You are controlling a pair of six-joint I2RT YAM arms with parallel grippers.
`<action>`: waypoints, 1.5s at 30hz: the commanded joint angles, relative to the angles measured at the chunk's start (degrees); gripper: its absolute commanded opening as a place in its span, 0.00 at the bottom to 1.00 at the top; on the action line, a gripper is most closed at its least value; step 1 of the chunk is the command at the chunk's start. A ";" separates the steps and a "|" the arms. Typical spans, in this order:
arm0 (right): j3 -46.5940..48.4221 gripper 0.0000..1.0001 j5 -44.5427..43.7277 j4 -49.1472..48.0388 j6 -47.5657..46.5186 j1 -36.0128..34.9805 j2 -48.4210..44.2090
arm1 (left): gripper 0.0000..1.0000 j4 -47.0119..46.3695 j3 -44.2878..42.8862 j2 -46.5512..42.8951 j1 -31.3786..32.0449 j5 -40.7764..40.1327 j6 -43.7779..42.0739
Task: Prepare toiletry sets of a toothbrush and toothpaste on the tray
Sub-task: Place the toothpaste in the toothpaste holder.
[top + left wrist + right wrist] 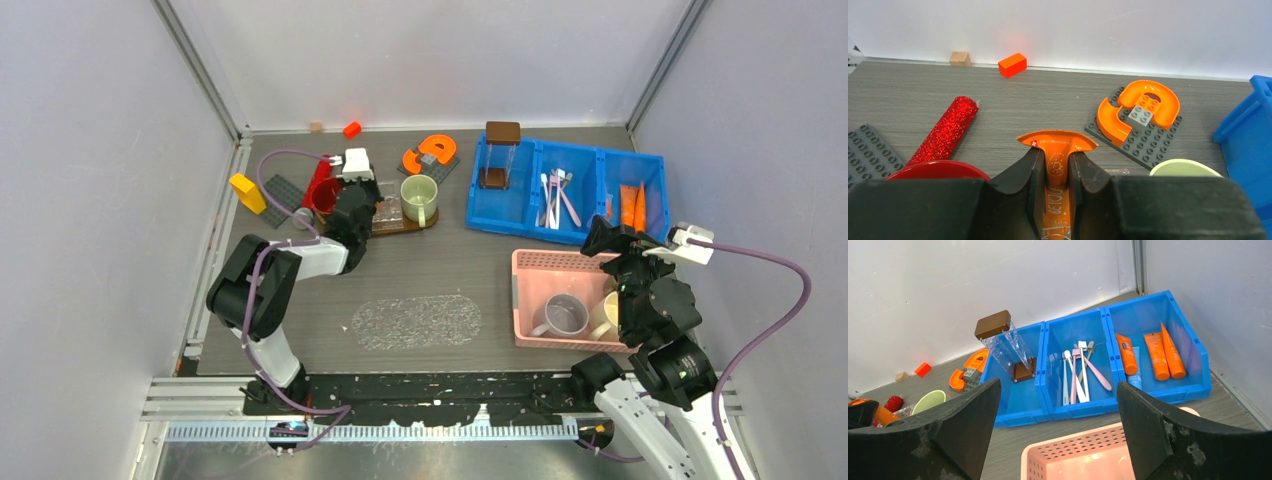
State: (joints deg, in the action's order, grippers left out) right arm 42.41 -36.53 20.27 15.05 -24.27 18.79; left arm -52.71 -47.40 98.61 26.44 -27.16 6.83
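Note:
My left gripper (pixel 1057 155) is shut on an orange toothpaste (pixel 1058 140) tube, whose flat crimped end sticks out beyond the fingertips. In the top view this gripper (pixel 355 205) hangs at the left end of the brown tray (pixel 400 229). Several toothbrushes (pixel 555 200) (pixel 1075 372), white and pale pink, lie in the middle blue bin. More orange toothpaste tubes (pixel 630 205) (pixel 1158 355) lie in the right blue bin. My right gripper (pixel 610 240) (pixel 1058 385) stands wide open and holds nothing, over the far edge of the pink basket.
A pink basket (pixel 545 265) holds mugs (pixel 565 315). A green mug (pixel 420 198) stands on the tray, a red cup (pixel 325 195) to its left. An orange C-shaped block (pixel 432 150), a yellow block (pixel 246 192) and a brown-lidded clear box (pixel 498 155) stand further back.

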 commanded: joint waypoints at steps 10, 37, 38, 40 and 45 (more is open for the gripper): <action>0.21 0.92 -0.54 -1.46 -0.94 -0.25 0.64 | 0.29 -14.79 3.33 0.35 -0.33 -0.04 -1.46; 0.10 0.92 -0.03 -1.46 -0.81 -0.25 0.38 | 0.61 -14.93 4.67 -1.32 -0.33 -0.85 -0.82; 0.12 0.92 -0.03 -1.46 -0.81 -0.29 0.37 | 0.64 -15.03 4.80 -1.46 -0.33 -1.05 -0.65; 0.10 0.92 -0.03 -1.46 -0.79 -0.25 0.37 | 0.68 -15.13 4.93 -1.65 -0.33 -1.37 -0.36; 0.11 0.92 0.06 -1.49 -0.90 -0.25 0.31 | 0.80 -15.14 5.59 -2.72 -0.26 -1.78 0.33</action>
State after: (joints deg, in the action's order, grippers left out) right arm 42.41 -36.49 20.27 14.90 -24.27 18.79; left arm -63.18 -42.54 99.24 26.44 -27.03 6.31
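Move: My left hand still pinches the toothpaste near its crimped end, with the tube already let down into the clear toothpaste holder. The holder's middle is about 7 cm below this hand, level fore and aft, and 3 cm to the right. Some 7 cm lower too, the red mug stands about 10 cm to the left and the green mug about 11 cm to the right and 1 cm ahead. From my right hand the holder lies some 26 cm ahead, 52 cm to the left and 21 cm below. I let go of the toothpaste: my left fingers, nearly shut at first, spread to about three-quarters open, one pad drawing off each side of the tube. The hand stays almost in place over the holder, easing back only about 1 cm while the fingertips tip up some 5 degrees. ##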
